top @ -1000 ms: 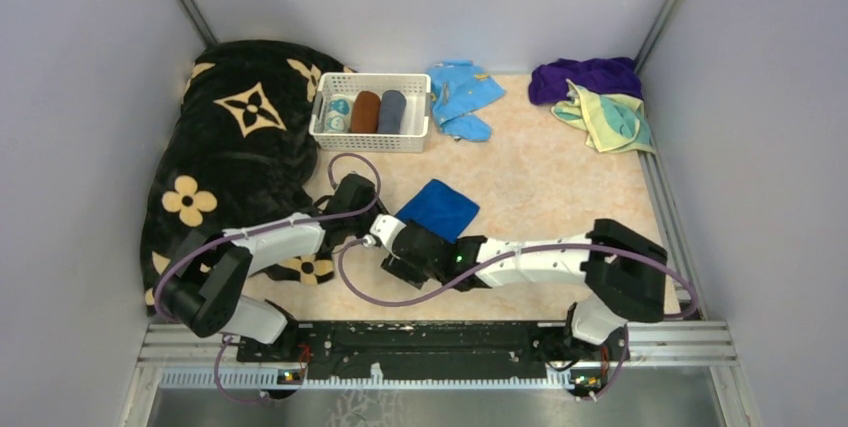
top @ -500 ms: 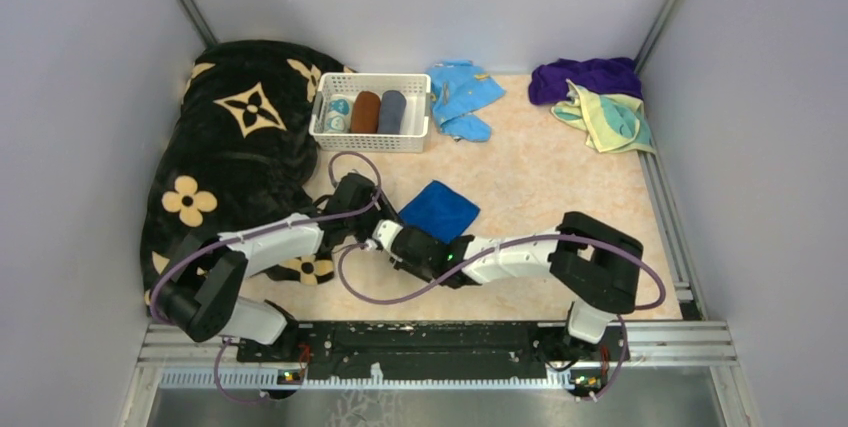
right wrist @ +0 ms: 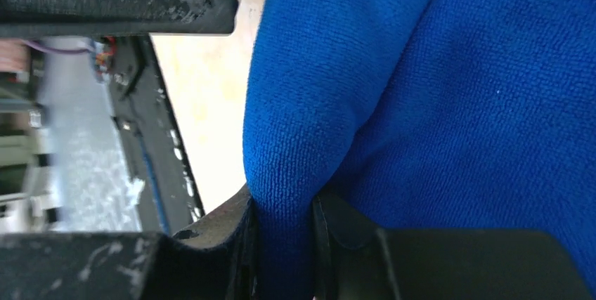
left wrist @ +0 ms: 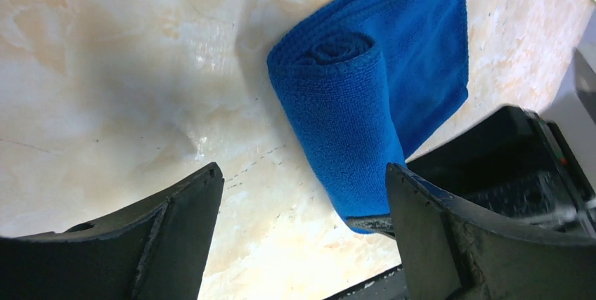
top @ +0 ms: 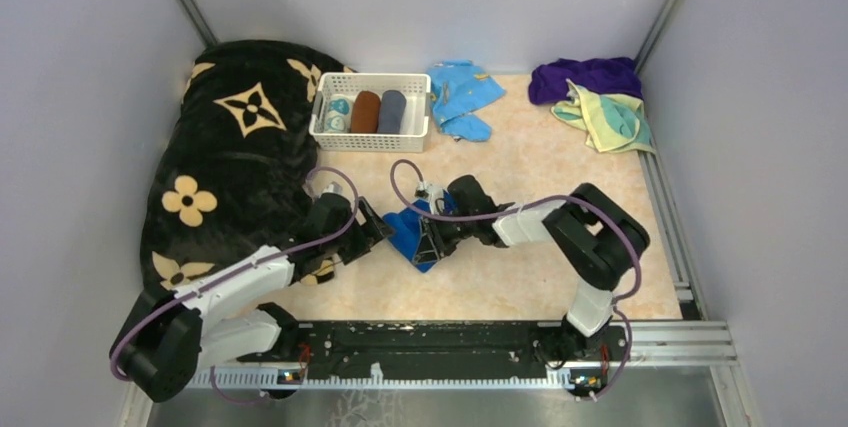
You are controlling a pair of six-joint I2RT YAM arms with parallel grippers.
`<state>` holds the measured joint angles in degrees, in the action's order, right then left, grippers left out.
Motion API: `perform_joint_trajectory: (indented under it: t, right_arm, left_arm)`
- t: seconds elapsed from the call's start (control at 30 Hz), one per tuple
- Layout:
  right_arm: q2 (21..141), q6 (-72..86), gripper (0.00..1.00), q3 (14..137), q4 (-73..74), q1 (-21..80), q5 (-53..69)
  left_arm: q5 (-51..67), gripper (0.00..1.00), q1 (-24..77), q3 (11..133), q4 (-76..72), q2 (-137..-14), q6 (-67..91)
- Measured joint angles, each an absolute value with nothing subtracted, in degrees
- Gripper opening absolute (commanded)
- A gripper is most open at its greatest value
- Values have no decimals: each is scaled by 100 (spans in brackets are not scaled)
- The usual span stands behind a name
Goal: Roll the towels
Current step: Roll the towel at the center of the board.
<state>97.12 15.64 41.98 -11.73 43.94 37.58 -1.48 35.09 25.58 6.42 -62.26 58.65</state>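
Observation:
The royal blue towel (top: 408,227) lies partly rolled at the table's middle; the left wrist view shows the spiral end of this towel (left wrist: 351,103). My right gripper (top: 432,237) is shut on a fold at its edge, and the right wrist view has blue cloth (right wrist: 422,103) pinched between that gripper's (right wrist: 284,216) jaws. My left gripper (top: 372,229) is open just left of the roll; in the left wrist view this gripper (left wrist: 301,173) holds nothing. The dark purple towel (top: 585,77) and the pale yellow towel (top: 610,119) lie crumpled at the far right.
A white basket (top: 370,143) at the back holds rolled cloths. A light blue cloth (top: 462,95) lies beside it. The black flowered blanket (top: 235,137) covers the left side, close to my left arm. Grey walls enclose the table.
My right gripper swung round at the towel's near side and shut on its edge. My left gripper opened and drew back left. The blue towel shifted nearer and now shows a roll.

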Motion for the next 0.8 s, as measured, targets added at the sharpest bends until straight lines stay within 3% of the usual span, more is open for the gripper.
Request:
perform_joint_trajectory:
  t: [0.27,0.47,0.63,0.8]
  right_arm:
    - [10634,2882,26,4036,-2432,3861,5087]
    - [10569,3009,41,4010,-2338,3844,5000]
    - [9688,2561,61,4005,-1302,3964,4029]
    - [8429,1894,66,4069,-54,4595,2053]
  left_arm:
    - [93,79,3509,2388,-64,-6687,5977]
    - [217,65,3509,2757,-454,-7651,5999]
    - [331,62,3509,2923,-670,-8036,6062]
    - [351,61,3511,2993,-687,-8136,6073]
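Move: The blue towel's roll lies slantwise, its left end about 4 cm to the right of the open left hand, 3 cm ahead and some 3 cm below. Its flat tail is roughly 11 cm right of that hand, 4 cm ahead and 5 cm down, and the white basket about 27 cm straight ahead. The right hand already pinches the near end; the roll's middle lies some 2 cm ahead of that hand, 3 cm left and 1 cm lower. The blue roll is first turned a further 15–20 degrees, its top going forward, by the right hand, which presses about 1 cm down, then opens, turns back and lifts away up and rightward. Meanwhile the left hand travels about 5 cm to the right, forward and down onto the roll's left end, partly closing its wide fingers around the sides. ##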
